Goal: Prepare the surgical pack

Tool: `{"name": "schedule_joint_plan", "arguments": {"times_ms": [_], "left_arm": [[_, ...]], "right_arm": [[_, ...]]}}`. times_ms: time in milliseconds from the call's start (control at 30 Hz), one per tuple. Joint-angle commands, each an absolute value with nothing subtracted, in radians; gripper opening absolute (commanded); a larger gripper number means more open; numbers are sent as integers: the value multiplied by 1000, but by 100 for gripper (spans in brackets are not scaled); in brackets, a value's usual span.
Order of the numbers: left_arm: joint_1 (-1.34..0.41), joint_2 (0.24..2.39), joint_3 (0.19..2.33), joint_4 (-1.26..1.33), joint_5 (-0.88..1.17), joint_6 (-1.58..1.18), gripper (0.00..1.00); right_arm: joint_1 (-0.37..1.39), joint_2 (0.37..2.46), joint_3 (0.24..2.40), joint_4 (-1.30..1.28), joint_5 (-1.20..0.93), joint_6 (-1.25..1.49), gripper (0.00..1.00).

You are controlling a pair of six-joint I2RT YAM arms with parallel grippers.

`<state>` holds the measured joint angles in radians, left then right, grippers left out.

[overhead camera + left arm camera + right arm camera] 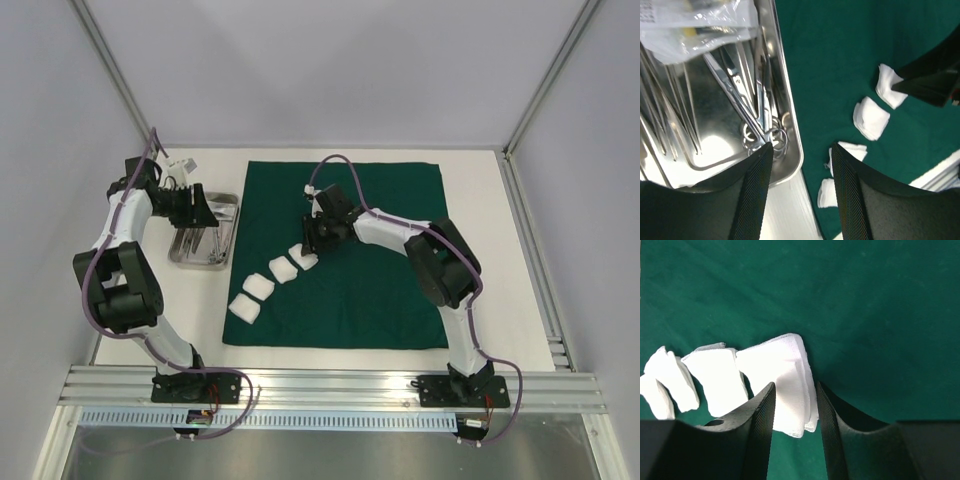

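Observation:
The dark green cloth [360, 270] lies spread flat on the table. Several white gauze squares [260, 287] lie in a slanted row on its left part. My right gripper [308, 246] is low over the top gauze square [785, 375]. Its open fingers [762, 410] stand on either side of that square's right part. The steel tray [228, 215] with slim metal instruments [752, 120] stands left of the cloth. My left gripper [195, 212] hovers open and empty over the tray.
A clear plastic bag [695, 22] lies at the tray's far end. The right arm [420, 250] stretches across the cloth. White enclosure walls and aluminium posts surround the table.

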<state>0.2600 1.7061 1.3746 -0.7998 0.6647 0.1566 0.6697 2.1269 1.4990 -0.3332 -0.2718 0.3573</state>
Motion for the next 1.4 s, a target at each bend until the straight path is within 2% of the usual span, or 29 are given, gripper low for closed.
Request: {"name": "schedule_joint_plan", "arguments": {"times_ms": [0, 100, 200, 533, 933, 1367], "left_arm": [[261, 1648, 1361, -880, 716, 230, 59], [259, 1631, 1364, -891, 724, 233, 59], [258, 1618, 1362, -894, 726, 238, 58], [258, 1617, 1353, -902, 732, 241, 58], [256, 1617, 1347, -905, 744, 242, 57], [258, 1617, 1345, -914, 749, 244, 57]], "right_arm": [[669, 2160, 1507, -316, -347, 382, 40], [669, 2155, 1479, -296, -359, 388, 40], [669, 2152, 1467, -279, -376, 393, 34], [669, 2071, 1450, -246, -410, 422, 0], [715, 1890, 1332, -111, -344, 518, 0], [756, 2071, 1387, -9, -431, 649, 0]]}}
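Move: The right hand's open fingers are already down at the nearest gauze pad, whose middle lies about 2 cm back, 2 cm to the left and 1 cm below. The second gauze pad is some 5 cm back and 6 cm left of the hand, and the third roughly 9 cm back and 12 cm left. From the left hand, the nearest gauze pad is about 6 cm back, 23 cm to the right and 13 cm lower. The right hand eases back and left by a bit over 1 cm and shuts its fingers on the nearest gauze pad, pinching it near its outer right part, then lifts it some 8 cm, swings it about 5 cm left and 3 cm back towards the second gauze pad and lowers it about 4 cm over that pad, the wrist rolling some 15 degrees left side up. Meanwhile the left hand, still half open and empty, backs off some 3 cm above the tray, drifts slightly right and then hovers. ##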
